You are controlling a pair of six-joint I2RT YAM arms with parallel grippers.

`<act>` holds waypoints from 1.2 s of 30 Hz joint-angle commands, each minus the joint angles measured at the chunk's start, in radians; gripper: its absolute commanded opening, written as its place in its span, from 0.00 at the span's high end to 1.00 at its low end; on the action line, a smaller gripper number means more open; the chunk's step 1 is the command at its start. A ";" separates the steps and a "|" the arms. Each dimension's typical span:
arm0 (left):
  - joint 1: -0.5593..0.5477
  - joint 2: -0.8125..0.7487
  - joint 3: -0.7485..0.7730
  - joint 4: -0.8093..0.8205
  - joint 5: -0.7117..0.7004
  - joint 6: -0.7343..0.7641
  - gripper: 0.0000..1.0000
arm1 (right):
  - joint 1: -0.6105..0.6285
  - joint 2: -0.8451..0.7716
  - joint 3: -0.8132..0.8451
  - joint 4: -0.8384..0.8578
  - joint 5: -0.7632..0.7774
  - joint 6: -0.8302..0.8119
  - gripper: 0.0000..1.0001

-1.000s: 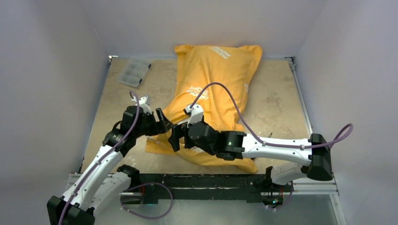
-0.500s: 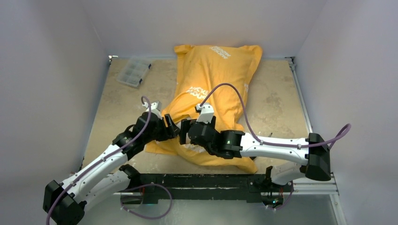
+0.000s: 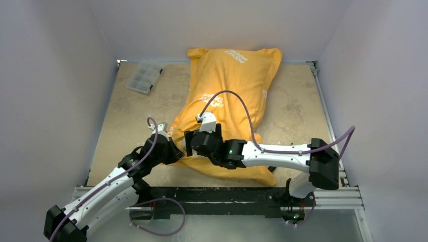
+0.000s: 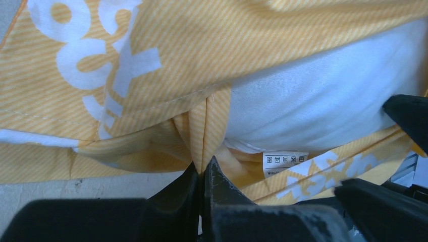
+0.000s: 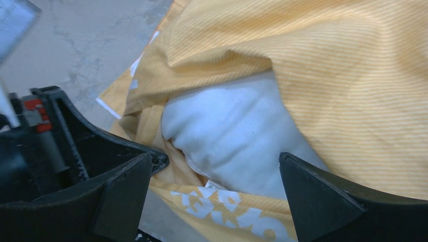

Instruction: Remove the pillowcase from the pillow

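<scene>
The orange-yellow pillowcase [image 3: 232, 85] lies lengthways on the table, lettering side up. Its open end is at the near side. My left gripper [image 3: 174, 149] is shut on a fold of the pillowcase edge [image 4: 207, 126] at the opening. The white pillow [image 4: 323, 106] shows inside the opening, with a small care label below it. My right gripper [image 3: 188, 143] is open, its jaws spread wide on either side of the exposed pillow corner [image 5: 227, 131], close to the left gripper [image 5: 65, 146]. The pillowcase hem with white letters [image 5: 232, 212] lies under the pillow.
A clear plastic compartment box [image 3: 144, 77] sits at the far left of the table [image 3: 303, 111]. White walls close in the sides and back. A black rail [image 3: 212, 194] runs along the near edge.
Both grippers moved left and nearer along the pillowcase's open end. The left gripper has closed on a fold of the edge. The right gripper stays open over the opening.
</scene>
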State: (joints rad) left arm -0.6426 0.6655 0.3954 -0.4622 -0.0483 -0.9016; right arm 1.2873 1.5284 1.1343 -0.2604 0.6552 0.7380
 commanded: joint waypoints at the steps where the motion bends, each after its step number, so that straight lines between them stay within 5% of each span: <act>1: -0.004 -0.001 0.017 -0.025 -0.029 -0.013 1.00 | -0.009 0.063 0.062 -0.022 0.047 -0.011 0.01; 17: -0.004 -0.003 -0.032 0.015 -0.029 -0.025 1.00 | -0.091 0.471 0.159 -0.152 0.149 0.131 0.02; 19: -0.005 0.002 -0.045 0.027 -0.035 -0.026 1.00 | -0.092 0.499 0.166 -0.172 0.161 0.158 0.10; 20: -0.005 0.004 -0.053 0.032 -0.039 -0.026 1.00 | -0.092 0.499 0.165 -0.172 0.161 0.159 0.24; 23: -0.004 0.007 -0.063 0.036 -0.063 -0.028 1.00 | -0.092 0.443 0.139 -0.154 0.157 0.158 0.87; 24: -0.003 0.006 -0.063 0.036 -0.072 -0.027 1.00 | -0.093 0.413 0.128 -0.147 0.156 0.156 1.00; 36: -0.004 0.018 -0.020 0.036 -0.130 -0.002 1.00 | -0.157 -0.173 -0.168 0.280 -0.114 -0.093 1.00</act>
State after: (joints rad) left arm -0.6449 0.6712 0.3408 -0.4171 -0.1272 -0.9245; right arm 1.1702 1.5421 1.0439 -0.1791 0.6537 0.7567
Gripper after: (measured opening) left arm 0.006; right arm 0.039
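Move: The open right hand has the bare end of the pillow about 6 cm ahead, 1 cm to its right and 12 cm below. The pillowcase's pinched corner is about 6 cm back and 8 cm left of that hand, 10 cm below; the near hem is 4 cm back, straight in line, 13 cm below. From the left hand, already shut on that corner, the pillow end lies about 7 cm ahead and 8 cm right, nearly level. Right hand dips 11 cm and forward into the case mouth, pinches pillow, lifts 8 cm; left keeps hold. ##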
